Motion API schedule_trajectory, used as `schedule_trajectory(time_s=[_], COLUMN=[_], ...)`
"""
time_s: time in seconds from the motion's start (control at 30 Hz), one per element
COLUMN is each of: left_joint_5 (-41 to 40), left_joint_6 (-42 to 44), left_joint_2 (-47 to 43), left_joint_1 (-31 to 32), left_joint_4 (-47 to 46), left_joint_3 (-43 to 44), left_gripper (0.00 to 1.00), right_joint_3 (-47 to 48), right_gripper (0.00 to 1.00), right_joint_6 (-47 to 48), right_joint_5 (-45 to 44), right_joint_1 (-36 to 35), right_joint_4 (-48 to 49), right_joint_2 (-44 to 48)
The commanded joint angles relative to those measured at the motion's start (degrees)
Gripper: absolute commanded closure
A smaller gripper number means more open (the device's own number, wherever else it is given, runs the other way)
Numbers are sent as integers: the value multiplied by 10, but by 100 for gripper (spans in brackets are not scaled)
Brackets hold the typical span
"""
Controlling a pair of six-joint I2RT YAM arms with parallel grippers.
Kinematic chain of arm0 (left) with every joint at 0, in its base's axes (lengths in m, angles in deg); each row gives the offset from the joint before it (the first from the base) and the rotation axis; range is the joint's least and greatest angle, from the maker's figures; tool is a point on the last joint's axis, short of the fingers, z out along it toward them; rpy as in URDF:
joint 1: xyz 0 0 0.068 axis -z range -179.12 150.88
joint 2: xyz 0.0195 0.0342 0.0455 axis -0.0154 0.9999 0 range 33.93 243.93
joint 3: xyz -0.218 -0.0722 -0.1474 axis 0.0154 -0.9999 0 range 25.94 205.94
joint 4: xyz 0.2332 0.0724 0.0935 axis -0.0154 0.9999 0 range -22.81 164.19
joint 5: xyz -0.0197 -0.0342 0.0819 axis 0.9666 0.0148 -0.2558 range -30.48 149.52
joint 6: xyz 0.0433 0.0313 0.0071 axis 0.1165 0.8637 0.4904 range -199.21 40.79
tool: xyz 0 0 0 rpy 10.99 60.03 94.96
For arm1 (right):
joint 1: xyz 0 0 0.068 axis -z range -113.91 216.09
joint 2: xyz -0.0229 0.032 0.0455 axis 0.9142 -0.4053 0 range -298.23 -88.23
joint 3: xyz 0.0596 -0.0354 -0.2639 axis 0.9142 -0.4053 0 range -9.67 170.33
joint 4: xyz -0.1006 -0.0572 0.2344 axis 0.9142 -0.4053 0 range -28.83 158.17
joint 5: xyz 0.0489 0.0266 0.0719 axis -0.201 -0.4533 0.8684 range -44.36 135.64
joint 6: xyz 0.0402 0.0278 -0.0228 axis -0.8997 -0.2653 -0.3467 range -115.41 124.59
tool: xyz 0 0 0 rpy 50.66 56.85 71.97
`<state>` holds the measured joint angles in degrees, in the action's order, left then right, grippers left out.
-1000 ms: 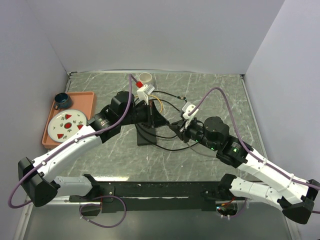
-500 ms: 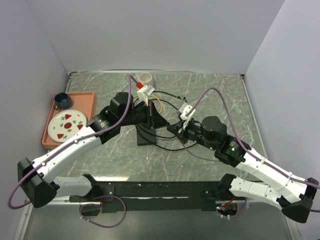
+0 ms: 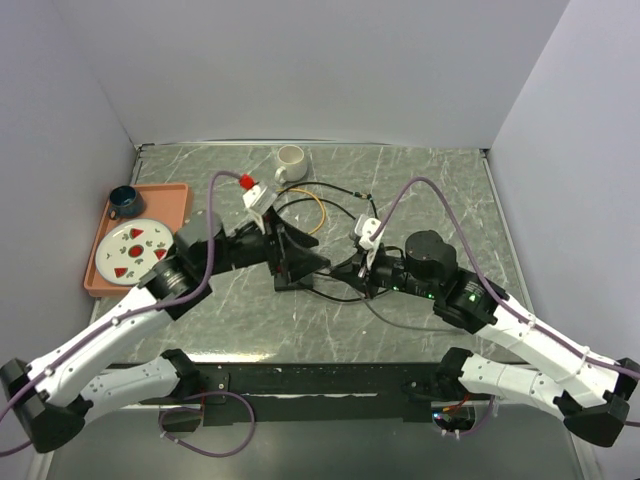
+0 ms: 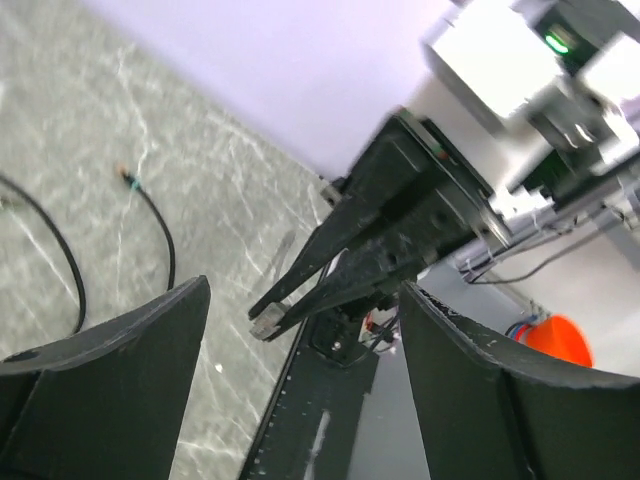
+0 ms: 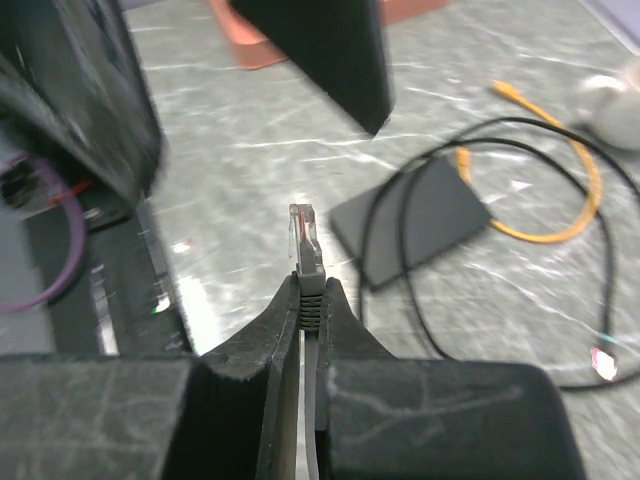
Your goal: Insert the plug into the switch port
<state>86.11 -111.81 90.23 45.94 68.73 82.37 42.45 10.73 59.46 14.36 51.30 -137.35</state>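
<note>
The plug (image 5: 303, 240), a clear connector on a grey boot, sticks out of my right gripper (image 5: 308, 290), which is shut on the boot. In the top view the right gripper (image 3: 345, 268) reaches left toward mid-table. My left gripper (image 4: 300, 400) is open, and between its wide fingers I see the right gripper's tips with the plug (image 4: 265, 325). The flat black box (image 5: 410, 220) lies on the table beyond the plug, with a black cable across it. Its switch port cannot be made out. In the top view the left gripper (image 3: 312, 262) covers most of the box.
An orange tray (image 3: 170, 200) at the left holds a patterned plate (image 3: 133, 247) and a dark cup (image 3: 124, 200). A white mug (image 3: 291, 158) stands at the back. An orange cable (image 3: 318, 212) and black cables (image 3: 345, 190) loop over the marble table behind the grippers.
The left gripper has gone from shut to open, and its arm has drawn back to the left. The right gripper has moved slightly left with the plug.
</note>
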Motion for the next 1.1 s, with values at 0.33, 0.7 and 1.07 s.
schedule_trajectory(time_s=[0.33, 0.7, 1.07], left_joint_5=[104, 87, -48], left_joint_6=[93, 105, 67], left_joint_2=[-60, -25, -53], left_joint_1=[34, 81, 86], left_joint_4=[-91, -84, -94], left_joint_3=[-49, -27, -29], left_gripper=[32, 72, 99], right_joint_3=[67, 70, 62], right_gripper=[100, 100, 52], right_joint_6=[-4, -21, -22], right_joint_5=[272, 324, 251], right_joint_1=[52, 71, 72], right_joint_4=[-13, -5, -20], right_joint_2=[23, 16, 25])
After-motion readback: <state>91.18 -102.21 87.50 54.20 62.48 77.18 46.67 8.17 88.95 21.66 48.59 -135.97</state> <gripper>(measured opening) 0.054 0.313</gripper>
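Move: The plug is pinched in the right hand, its head some 2 cm to the left of that hand's point and about 1 cm ahead and below. The open left fingers it is bound for wait about 5 cm left and 4 cm above the right hand. From the left hand the plug lies about 3 cm right, 5 cm below and 1 cm ahead; the dark flat box lies on the table some 13 cm ahead, 5 cm left and 33 cm down. Both hands draw back some 6 cm together, the right one keeping its pinch on the plug while it lifts it about 4 cm and swings some 20 degrees counter-clockwise, bringing the plug head up to the left fingers. The left hand first eases slightly up and left, then comes about 3 cm right and dips towards the plug, turning about 15 degrees clockwise as its wide-open fingers shut on the plug head; right at the end the right fingers begin to open around the boot. ##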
